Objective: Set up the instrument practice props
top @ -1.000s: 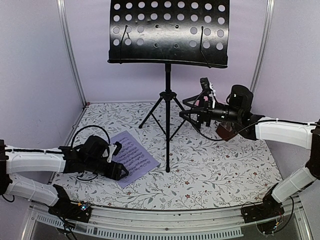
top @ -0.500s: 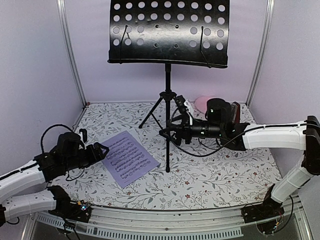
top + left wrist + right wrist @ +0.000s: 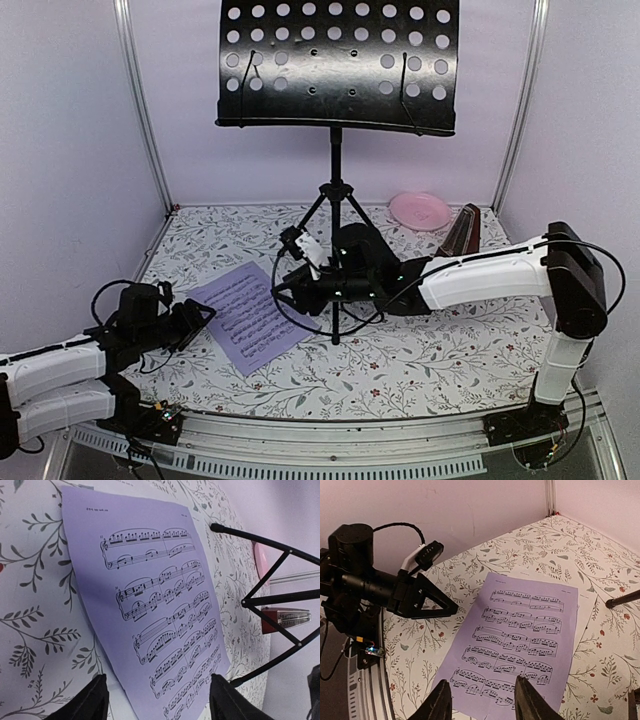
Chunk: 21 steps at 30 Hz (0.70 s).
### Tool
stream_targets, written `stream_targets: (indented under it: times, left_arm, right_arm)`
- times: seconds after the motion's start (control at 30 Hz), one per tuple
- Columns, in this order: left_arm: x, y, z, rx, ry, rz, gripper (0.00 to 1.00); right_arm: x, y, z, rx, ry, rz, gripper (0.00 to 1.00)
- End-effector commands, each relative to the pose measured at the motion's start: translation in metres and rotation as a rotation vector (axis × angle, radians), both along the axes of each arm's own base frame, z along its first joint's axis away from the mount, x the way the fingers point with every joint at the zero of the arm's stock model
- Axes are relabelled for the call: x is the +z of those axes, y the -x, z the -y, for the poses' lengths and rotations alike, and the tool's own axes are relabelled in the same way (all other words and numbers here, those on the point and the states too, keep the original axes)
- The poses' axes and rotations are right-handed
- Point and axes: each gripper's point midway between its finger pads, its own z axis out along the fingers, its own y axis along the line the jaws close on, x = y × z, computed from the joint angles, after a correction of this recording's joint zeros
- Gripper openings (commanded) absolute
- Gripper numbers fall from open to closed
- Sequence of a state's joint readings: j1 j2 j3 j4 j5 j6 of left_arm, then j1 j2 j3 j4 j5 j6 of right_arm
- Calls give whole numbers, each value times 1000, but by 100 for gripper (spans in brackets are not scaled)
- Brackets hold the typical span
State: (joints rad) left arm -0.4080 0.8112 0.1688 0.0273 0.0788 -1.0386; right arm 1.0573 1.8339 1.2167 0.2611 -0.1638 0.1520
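Note:
The black perforated music stand (image 3: 340, 65) rises at the back centre on tripod legs (image 3: 335, 215). A sheet-music page (image 3: 245, 315) lies flat on the floral cloth at the left, with a second page's edge (image 3: 588, 607) showing under it. My left gripper (image 3: 205, 318) is open at the page's left edge, the page (image 3: 150, 605) just ahead of its fingertips (image 3: 95, 700). My right gripper (image 3: 285, 290) hovers open above the page's right side, the page (image 3: 520, 640) below its fingers (image 3: 440, 702). The red-brown metronome (image 3: 462, 232) stands at the back right, free of both grippers.
A pink round plate (image 3: 420, 210) lies behind the metronome by the back wall. The stand's pole and legs (image 3: 270, 600) stand just right of the page, and one foot (image 3: 622, 600) lies near its far corner. Side walls close in the table.
My right arm has swung left from the metronome at the right across to the page, its jaws narrowing. My left gripper has pulled back from on top of the page to its left edge.

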Motion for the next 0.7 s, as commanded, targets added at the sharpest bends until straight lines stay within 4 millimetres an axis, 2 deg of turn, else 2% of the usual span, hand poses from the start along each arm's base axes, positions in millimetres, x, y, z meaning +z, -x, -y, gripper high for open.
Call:
stream_targets:
  times: [0.0,0.23,0.33,0.63,0.67]
  left_arm:
    - [7,-5,8,-14,102,42,69]
    - [-3,-2,2,11,96,11,70]
    - [-7,0,-2,30,106,2,71]
    - [-12,1,0,24,133,-7,71]
    - [-13,1,1,24,135,-10,71]
  right_arm:
    - [-37,-15,-12,-77,114,0,40]
    - [-68,-28,-28,-92,171,-13,32]
    - [-88,-32,-33,-92,218,-18,28]
    - [-126,-46,-34,-139,333,-11,20]
    - [-129,-48,-34,-144,342,-10,16]
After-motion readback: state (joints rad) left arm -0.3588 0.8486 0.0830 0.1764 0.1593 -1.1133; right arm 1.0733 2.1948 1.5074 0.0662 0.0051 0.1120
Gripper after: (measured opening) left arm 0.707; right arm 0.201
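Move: The sheet music, with a second sheet peeping out beneath it, lies flat with its middle about 11 cm ahead of the right hand, 10 cm to its left and some 18 cm below. Its bottom edge is the nearest part. The stand's near foot is roughly 5 cm ahead and 7 cm to the right of that hand, its left foot about 28 cm ahead and 6 cm left, both at table height. From the left hand the sheet's middle is 10 cm ahead, 12 cm right and 6 cm lower. The right hand sinks steadily, about 11 cm, towards the bottom edge of the sheet music, easing some 4 cm forward and a little less to the left as it goes, beside the stand's near foot. Meanwhile its fingers tip about 15 degrees further down and close on nothing from half open to a narrow gap, still above the paper at the end. ##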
